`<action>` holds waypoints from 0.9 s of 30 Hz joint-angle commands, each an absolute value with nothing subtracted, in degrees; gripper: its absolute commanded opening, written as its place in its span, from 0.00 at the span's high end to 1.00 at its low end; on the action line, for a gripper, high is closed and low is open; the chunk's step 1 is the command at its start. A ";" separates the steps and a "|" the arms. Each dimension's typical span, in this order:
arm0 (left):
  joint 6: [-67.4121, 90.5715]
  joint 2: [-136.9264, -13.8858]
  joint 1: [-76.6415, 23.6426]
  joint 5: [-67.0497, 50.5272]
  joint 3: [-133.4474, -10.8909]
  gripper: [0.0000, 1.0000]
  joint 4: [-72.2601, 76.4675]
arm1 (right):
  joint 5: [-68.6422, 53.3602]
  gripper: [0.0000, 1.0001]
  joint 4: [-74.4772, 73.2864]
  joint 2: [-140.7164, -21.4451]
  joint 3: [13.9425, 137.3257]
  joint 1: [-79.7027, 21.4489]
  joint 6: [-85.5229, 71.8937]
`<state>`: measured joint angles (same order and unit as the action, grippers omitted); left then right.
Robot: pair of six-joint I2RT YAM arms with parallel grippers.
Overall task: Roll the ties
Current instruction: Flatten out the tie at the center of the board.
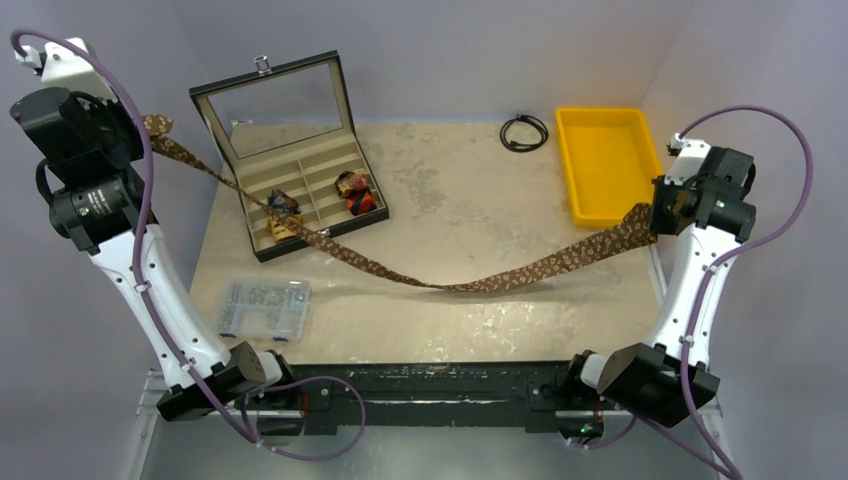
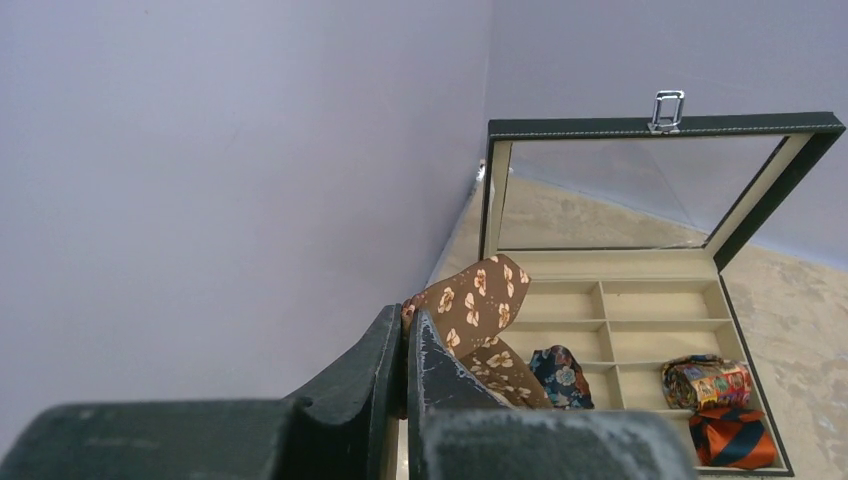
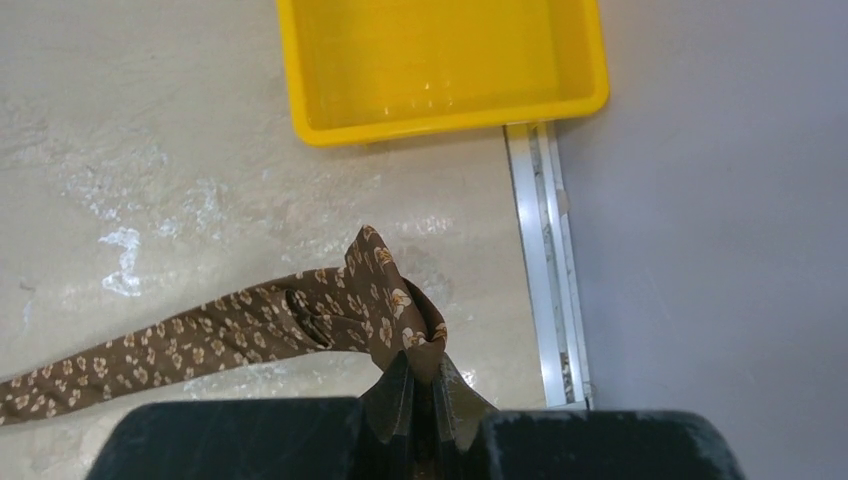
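A long brown tie (image 1: 430, 282) with light flower specks is stretched across the table, sagging to the surface in the middle. My left gripper (image 1: 143, 128) is raised at the far left and shut on its narrow end (image 2: 478, 300). At the right edge my right gripper (image 1: 655, 215) is shut on its wide end (image 3: 375, 305). Rolled ties sit in the box: a dark blue one (image 2: 560, 375), a red-orange and black one (image 2: 735, 440), and a yellow patterned one (image 2: 705, 380).
An open black compartment box (image 1: 330, 170) with a glass lid stands at the back left. A yellow tray (image 1: 573, 165) sits at the back right, a black cable loop (image 1: 524, 132) beside it. A clear plastic compartment case lies near the front left.
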<state>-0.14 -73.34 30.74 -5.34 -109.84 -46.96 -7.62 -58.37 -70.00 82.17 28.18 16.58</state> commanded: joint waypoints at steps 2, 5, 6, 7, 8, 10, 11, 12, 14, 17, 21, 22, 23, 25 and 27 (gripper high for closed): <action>-3.55 -71.33 32.24 -4.30 -109.00 1.00 -43.42 | -14.85 1.00 -61.79 -69.36 77.99 28.28 20.65; -3.69 -71.56 33.92 -7.39 -108.32 1.00 -41.70 | -17.45 1.00 -61.46 -69.59 73.56 28.21 22.22; -3.57 -71.91 34.64 -8.89 -108.43 1.00 -41.42 | -18.51 1.00 -61.07 -69.62 72.16 28.22 23.17; -3.12 -72.16 35.31 -10.58 -108.45 1.00 -40.83 | -19.25 1.00 -60.58 -69.50 71.03 28.21 24.44; -2.56 -72.27 35.74 -11.38 -108.35 1.00 -40.06 | -19.79 1.00 -59.65 -69.26 69.53 28.26 24.84; -0.92 -72.59 36.98 -14.44 -108.12 1.00 -38.14 | -21.83 1.00 -57.51 -68.91 66.79 28.21 24.52; 0.48 -72.79 37.82 -15.71 -108.06 1.00 -37.21 | -21.49 1.00 -56.66 -68.95 65.65 28.28 24.83; 2.80 -72.94 38.98 -17.80 -107.91 1.00 -35.86 | -21.85 1.00 -55.99 -69.07 64.30 28.30 25.85; 6.68 -73.24 41.30 -23.64 -107.41 1.00 -33.15 | -21.45 1.00 -53.64 -69.55 62.98 28.30 25.76; 7.97 -74.05 41.90 -27.48 -107.80 1.00 -32.01 | -20.36 0.92 -51.38 -71.93 62.20 28.30 25.83; 4.68 -73.92 41.97 -31.79 -107.79 1.00 -32.29 | -14.58 0.64 -50.14 -75.27 61.89 28.30 25.74; 3.23 -73.75 42.16 -33.83 -107.76 1.00 -32.80 | -13.15 0.53 -49.84 -75.25 61.78 28.30 25.67; 2.03 -73.43 42.22 -35.77 -107.59 1.00 -33.04 | -12.04 0.44 -49.61 -74.93 61.86 28.30 25.61; 0.96 -72.60 42.48 -39.47 -106.50 1.00 -32.44 | -10.98 0.33 -49.84 -74.25 62.84 28.30 25.33; 0.72 -71.62 42.82 -45.11 -104.86 1.00 -30.73 | -11.12 0.26 -50.85 -74.21 64.75 28.30 25.05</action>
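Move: Both hands hold an end of the tie up. For the right hand, the bare board where the wide end is to lie is roughly 25 cm below, about 6 cm to its left and level fore and aft; the yellow bin's middle is some 30 cm straight ahead. From the left hand, the tie's sagging middle is about 50 cm right, 5 cm back and 45 cm down, the tie box some 20 cm right and 17 cm ahead. The right hand lowers the wide end about 14 cm towards the bare board nearer than the yellow bin, carrying it some 5 cm left on the way and tipping down about 15 degrees, then opens its fingers wide and lets go over the last stretch, easing a little back to the right. The left hand keeps the narrow end pinched high up, creeping a couple of centimetres upward and swaying slightly left and back again while it tips its fingers up a little and turns clockwise about 15 degrees. ##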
